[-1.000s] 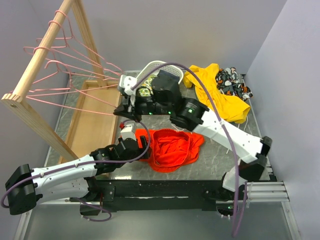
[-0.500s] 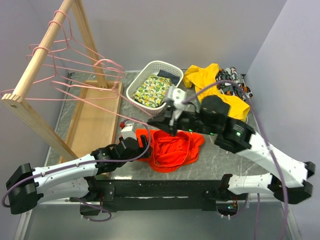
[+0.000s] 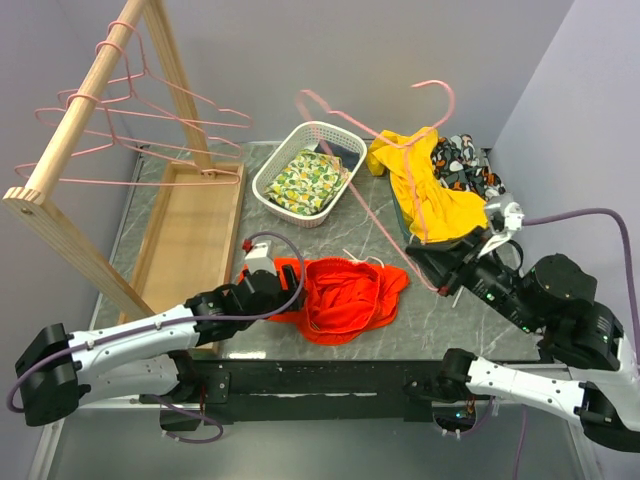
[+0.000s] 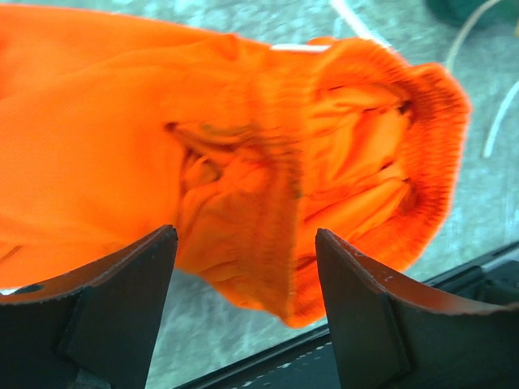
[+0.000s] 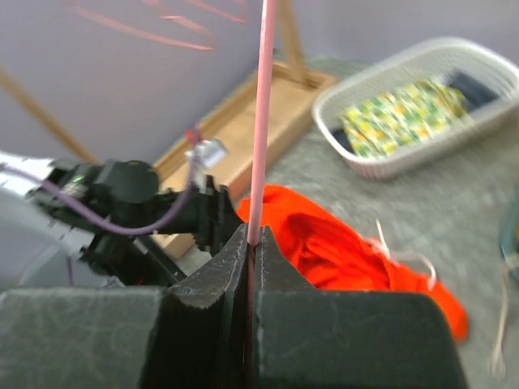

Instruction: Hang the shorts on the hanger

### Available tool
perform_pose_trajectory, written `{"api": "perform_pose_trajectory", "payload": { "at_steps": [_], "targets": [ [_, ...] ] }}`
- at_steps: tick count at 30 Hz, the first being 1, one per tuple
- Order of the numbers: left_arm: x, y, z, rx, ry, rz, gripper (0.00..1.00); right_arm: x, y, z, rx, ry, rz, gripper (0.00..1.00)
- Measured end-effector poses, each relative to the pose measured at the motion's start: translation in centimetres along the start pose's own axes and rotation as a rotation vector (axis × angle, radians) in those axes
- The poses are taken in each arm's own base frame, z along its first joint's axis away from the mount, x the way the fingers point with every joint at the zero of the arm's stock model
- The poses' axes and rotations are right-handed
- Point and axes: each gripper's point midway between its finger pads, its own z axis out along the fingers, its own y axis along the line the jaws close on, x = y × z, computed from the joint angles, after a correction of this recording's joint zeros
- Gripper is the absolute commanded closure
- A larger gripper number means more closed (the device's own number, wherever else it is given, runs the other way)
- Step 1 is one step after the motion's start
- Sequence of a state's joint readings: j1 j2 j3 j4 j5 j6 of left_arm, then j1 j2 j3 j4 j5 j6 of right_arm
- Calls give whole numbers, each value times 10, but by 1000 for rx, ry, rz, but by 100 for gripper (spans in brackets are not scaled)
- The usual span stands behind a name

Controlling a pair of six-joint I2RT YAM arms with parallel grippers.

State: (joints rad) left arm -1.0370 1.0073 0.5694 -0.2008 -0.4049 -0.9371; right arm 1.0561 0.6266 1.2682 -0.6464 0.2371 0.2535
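The orange-red shorts (image 3: 350, 295) lie crumpled on the table's near middle, their white drawstring trailing toward the back. My left gripper (image 3: 281, 293) sits at their left edge. In the left wrist view it (image 4: 245, 237) stands open, with a fold of the shorts (image 4: 243, 162) lying between the fingers. My right gripper (image 3: 438, 271) is over the table's right side, shut on the wire of a pink hanger (image 3: 360, 170). The hanger slants up and back over the table with its hook high. The right wrist view shows the wire (image 5: 261, 121) pinched between the shut right gripper (image 5: 252, 237).
A white basket (image 3: 272, 170) holding a lemon-print cloth stands at the back middle. A yellow garment (image 3: 430, 190) and a patterned cloth (image 3: 465, 165) lie at the back right. The wooden rack (image 3: 85, 125) with more pink hangers (image 3: 140, 115) and its base tray (image 3: 195, 235) fill the left.
My right arm has swung from the rack across to the table's right side, carrying the hanger off the rack. The left gripper's jaws have narrowed a little around the shorts' edge.
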Motion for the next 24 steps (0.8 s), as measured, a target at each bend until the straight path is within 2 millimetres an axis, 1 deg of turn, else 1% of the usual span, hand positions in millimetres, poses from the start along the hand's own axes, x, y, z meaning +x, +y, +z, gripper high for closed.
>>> {"api": "perform_pose_trajectory", "payload": {
  "at_steps": [2, 4, 7, 8, 9, 10, 12, 13, 16, 17, 19, 22, 24],
  "targets": [
    [-4, -9, 2, 19, 1, 4, 27, 7, -17, -7, 91, 9, 54, 100],
    [-7, -18, 4, 33, 0, 8, 27, 22, -31, -9, 169, 42, 90, 100],
    [-6, -24, 9, 24, 7, 21, 29, 57, -50, -10, 282, 132, 120, 100],
    [-6, -25, 12, 12, 8, 24, 33, 69, -55, -11, 308, 166, 125, 100],
    [-6, -24, 15, -9, 7, 29, 35, 82, -59, -12, 332, 202, 127, 100],
    [-6, -22, 18, -34, 10, 34, 36, 90, -62, -13, 349, 228, 129, 100],
    [-9, -19, 27, -90, 1, 43, 45, 107, -67, -19, 380, 283, 136, 100],
    [-10, -18, 31, -113, -2, 46, 48, 113, -68, -21, 387, 304, 141, 100],
    [-15, -9, 44, -187, -12, 44, 73, 124, -66, -29, 380, 350, 165, 100],
    [-18, -5, 47, -207, -17, 42, 77, 127, -65, -31, 374, 367, 172, 100],
    [-23, 6, 54, -251, -27, 34, 83, 135, -61, -36, 357, 412, 185, 100],
    [-35, 23, 57, -306, -44, 21, 87, 145, -52, -45, 314, 482, 202, 100],
    [-46, 28, 58, -323, -58, 12, 88, 148, -44, -51, 275, 523, 214, 100]
  ]
}}
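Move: The near-left stretch of the orange shorts' waistband lies about 8 cm ahead of the open left hand, 1 cm to its right and 3 cm below; the drawstring is some 18 cm right and 6 cm ahead, the laundry basket 28 cm ahead and 6 cm right. From the right hand, holding a hanger, the shorts' waist opening lies about 11 cm left, 5 cm ahead and 33 cm down. The left hand first edges some 2.5 cm right with a slight rise, then reaches forward about 8 cm, sinking a little and swinging back left as it turns counter-clockwise and shuts its fingers on the waistband's upper edge. Meanwhile the right hand keeps its pinch on the hanger's corner and brings the hanger down some 15 cm, drifting right and then back, its fingers tipping down about 30 degrees. ##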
